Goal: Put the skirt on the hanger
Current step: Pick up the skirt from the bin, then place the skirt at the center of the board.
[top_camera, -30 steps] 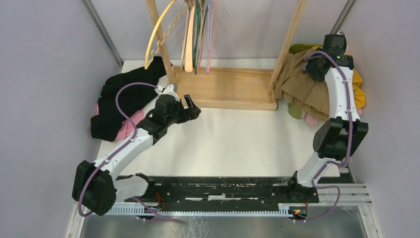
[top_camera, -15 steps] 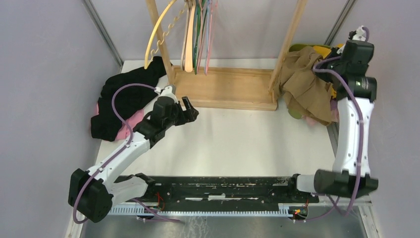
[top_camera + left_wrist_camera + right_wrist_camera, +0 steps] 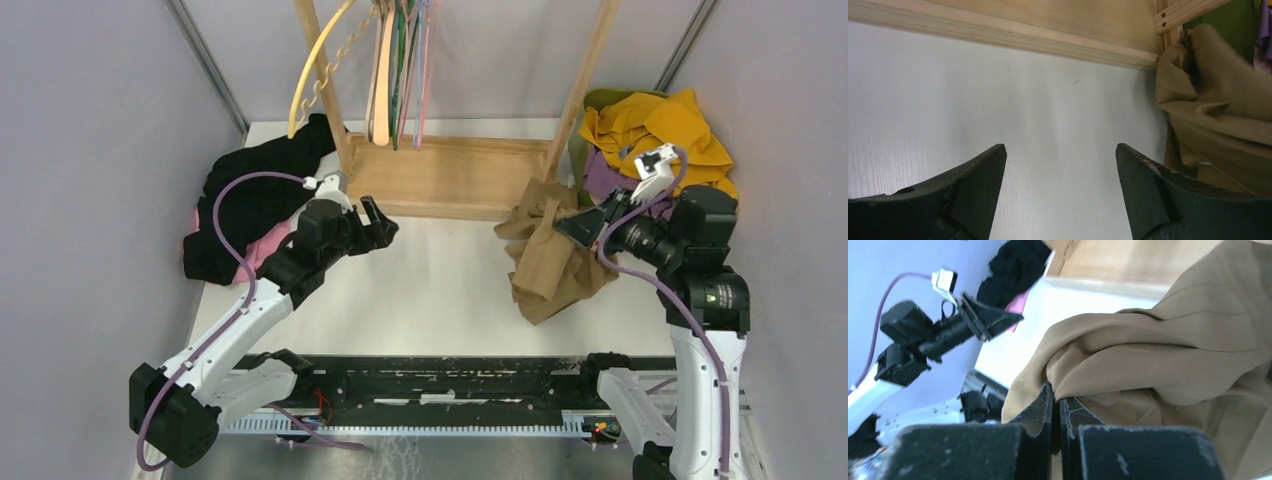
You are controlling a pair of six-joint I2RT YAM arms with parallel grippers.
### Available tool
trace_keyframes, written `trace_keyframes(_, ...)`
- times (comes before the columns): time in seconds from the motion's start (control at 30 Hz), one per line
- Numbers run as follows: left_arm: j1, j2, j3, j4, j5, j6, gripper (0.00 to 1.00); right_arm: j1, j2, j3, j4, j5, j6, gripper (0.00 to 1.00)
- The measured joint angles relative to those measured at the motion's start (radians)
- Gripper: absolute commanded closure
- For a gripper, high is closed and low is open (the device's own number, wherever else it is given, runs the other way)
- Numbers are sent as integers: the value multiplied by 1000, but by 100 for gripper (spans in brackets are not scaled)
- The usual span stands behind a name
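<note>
The skirt (image 3: 545,255) is a crumpled tan cloth hanging down onto the white table right of centre. My right gripper (image 3: 582,228) is shut on its upper fold; the right wrist view shows the fabric (image 3: 1158,340) pinched between the closed fingertips of that gripper (image 3: 1055,392). Several hangers (image 3: 385,70) hang from the wooden rack at the back. My left gripper (image 3: 378,222) stands open over bare table left of centre, empty, as the left wrist view (image 3: 1060,155) confirms. The skirt (image 3: 1213,115) appears at that view's right edge, apart from the fingers.
The rack's wooden base (image 3: 450,175) and two uprights stand at the back. A black and pink clothes pile (image 3: 250,200) lies back left. Yellow, purple and green garments (image 3: 655,125) are heaped in the back right corner. Grey walls close both sides.
My right arm has swung from the back right pile toward the table's middle, dragging the tan skirt off the heap and uncovering the yellow garment. The left arm barely shifted.
</note>
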Motion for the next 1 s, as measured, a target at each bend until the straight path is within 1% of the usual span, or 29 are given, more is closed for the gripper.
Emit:
trace_keyframes(0.1,-3,0,-1,-5,0,0,13,51,-25,-130,53,-47,36,99)
trace_keyframes(0.2,-11,0,-2,-8,6,0,13,145,-19,-277,135,-39,68,99)
trace_keyframes(0.23,-15,0,-2,-10,11,0,13,207,-8,-303,148,-31,71,99)
trace_keyframes(0.33,-31,2,-2,-13,20,0,13,394,84,-359,211,76,72,99)
trace_keyframes(0.4,-37,2,-2,-22,22,0,13,553,196,-362,257,184,67,99)
trace_keyframes(0.53,-45,-1,-2,-56,16,0,11,790,394,-353,333,339,53,97)
trace_keyframes(0.57,-45,-5,-2,-66,12,0,11,840,444,-341,344,367,52,91)
trace_keyframes(0.6,-45,-9,-2,-74,8,0,11,887,496,-327,358,389,51,74)
trace_keyframes(0.63,-45,-17,-2,-85,0,0,11,930,553,-310,374,410,50,60)
trace_keyframes(0.67,-45,-22,-2,-92,-4,0,11,957,588,-300,386,424,52,51)
trace_keyframes(0.7,-45,-28,-2,-98,-8,0,11,986,622,-293,397,434,46,45)
trace_keyframes(0.77,-45,-33,-2,-108,-10,0,11,1017,642,-291,401,457,46,38)
trace_keyframes(0.87,-45,-19,-2,-108,-7,0,11,1020,609,-288,366,518,41,32)
trace_keyframes(0.93,-45,4,-2,-106,1,0,11,1006,560,-269,307,574,29,30)
trace_keyframes(1.0,-49,49,2,-101,19,0,11,978,496,-237,247,628,17,32)
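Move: Held already in the right fingers, the brown skirt hangs over the table. Its goal, the bare middle of the table, lies about 21 cm left of that hand, 4 cm back and 35 cm below. The rack base is some 20 cm ahead and 19 cm left; the clothes bin is 20 cm ahead and 20 cm right. The open left gripper waits roughly 32 cm left, 9 cm ahead; from it the goal is 11 cm back, 10 cm right. Sweeping left and down together, about 21 cm across and 25 cm down, the right hand carries the skirt to the table's middle, tipping its fingers down and turning counter-clockwise some 30 degrees. There the fingers open and let go, and the empty hand starts rising, drawing back right and forward. The open left hand eases back a little, then down. ##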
